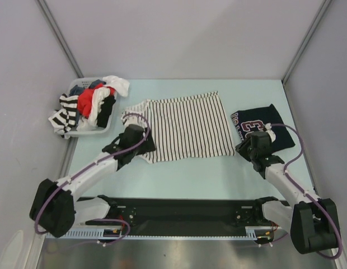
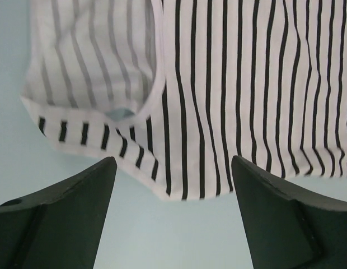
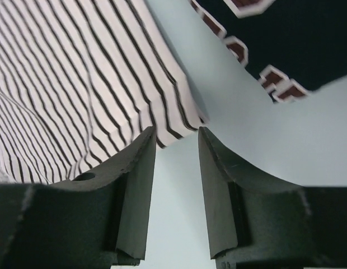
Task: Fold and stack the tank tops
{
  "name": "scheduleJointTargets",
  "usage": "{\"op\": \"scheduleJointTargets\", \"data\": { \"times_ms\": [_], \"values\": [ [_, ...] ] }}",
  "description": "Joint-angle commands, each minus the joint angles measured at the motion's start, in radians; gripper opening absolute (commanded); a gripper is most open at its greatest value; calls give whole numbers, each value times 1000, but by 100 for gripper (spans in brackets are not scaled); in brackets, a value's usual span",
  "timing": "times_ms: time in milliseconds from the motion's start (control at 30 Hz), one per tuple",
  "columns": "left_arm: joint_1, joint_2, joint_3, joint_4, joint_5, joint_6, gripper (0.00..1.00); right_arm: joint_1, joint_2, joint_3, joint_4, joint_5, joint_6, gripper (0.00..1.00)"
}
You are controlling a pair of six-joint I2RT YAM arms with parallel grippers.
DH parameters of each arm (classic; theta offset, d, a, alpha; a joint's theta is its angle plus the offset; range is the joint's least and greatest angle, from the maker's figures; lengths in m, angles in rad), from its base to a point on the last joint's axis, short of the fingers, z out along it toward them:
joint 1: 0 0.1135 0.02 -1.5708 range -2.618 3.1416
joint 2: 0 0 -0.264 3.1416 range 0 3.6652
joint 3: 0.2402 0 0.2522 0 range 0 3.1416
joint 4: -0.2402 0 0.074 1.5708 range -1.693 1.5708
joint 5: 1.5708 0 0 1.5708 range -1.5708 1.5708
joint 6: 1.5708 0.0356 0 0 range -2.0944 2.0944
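Note:
The white tank top with thin dark stripes (image 1: pixel 184 126) lies spread flat in the middle of the table. The dark navy tank top with maroon trim (image 1: pixel 257 126) sits folded to its right. My left gripper (image 1: pixel 143 147) hovers at the striped top's near left corner. In the left wrist view that gripper (image 2: pixel 173 182) is open wide, and the striped hem (image 2: pixel 184 168) shows between its fingertips. My right gripper (image 3: pixel 176 137) stands open by a narrow gap with nothing in it, at the striped top's near right corner (image 3: pixel 162 112). The navy top (image 3: pixel 296 33) is beyond.
A white basket (image 1: pixel 101 130) heaped with mixed clothes stands at the back left of the table. Grey walls close in the table on the left, back and right. A black rail (image 1: pixel 184 216) runs along the near edge between the arm bases.

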Motion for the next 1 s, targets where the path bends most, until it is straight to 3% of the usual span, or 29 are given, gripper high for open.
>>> {"op": "scheduleJointTargets", "data": {
  "times_ms": [0,300,733,967],
  "values": [
    [-66,-152,-87,60,-24,-100,89,-1,-17,-56,9,22,120,42],
    [-83,-402,-263,46,-14,-184,88,-4,57,-137,162,-61,229,38],
    [-83,-434,-305,17,0,-197,88,-58,290,-134,343,-156,259,30],
    [-84,-418,-315,25,14,-204,87,-56,258,-156,336,-82,222,0]
  ]
}}
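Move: The near right hem corner of the striped tank top lies some 7 cm below the right hand, about 1 cm ahead and 1 cm left of it. The folded navy tank top is about 13 cm ahead of that hand and 16 cm to its right. The left hand is about 9 cm above the cloth. Its near armpit corner is about 7 cm behind that hand, level with it sideways, and the near shoulder strap is 16 cm to its left, level ahead. The right hand sinks about 7 cm onto the striped tank top's near hem corner, first easing back 2 cm, then working some 3 cm forward and slightly left while it rolls about 15 degrees, left side up, and at the end its half-open fingers shut and pinch the corner. The left hand draws back about 6 cm from over the cloth to above the near armpit corner, most of it early on, rolls some 12 degrees the other way, and then hovers with its fingers still wide open, touching nothing. ##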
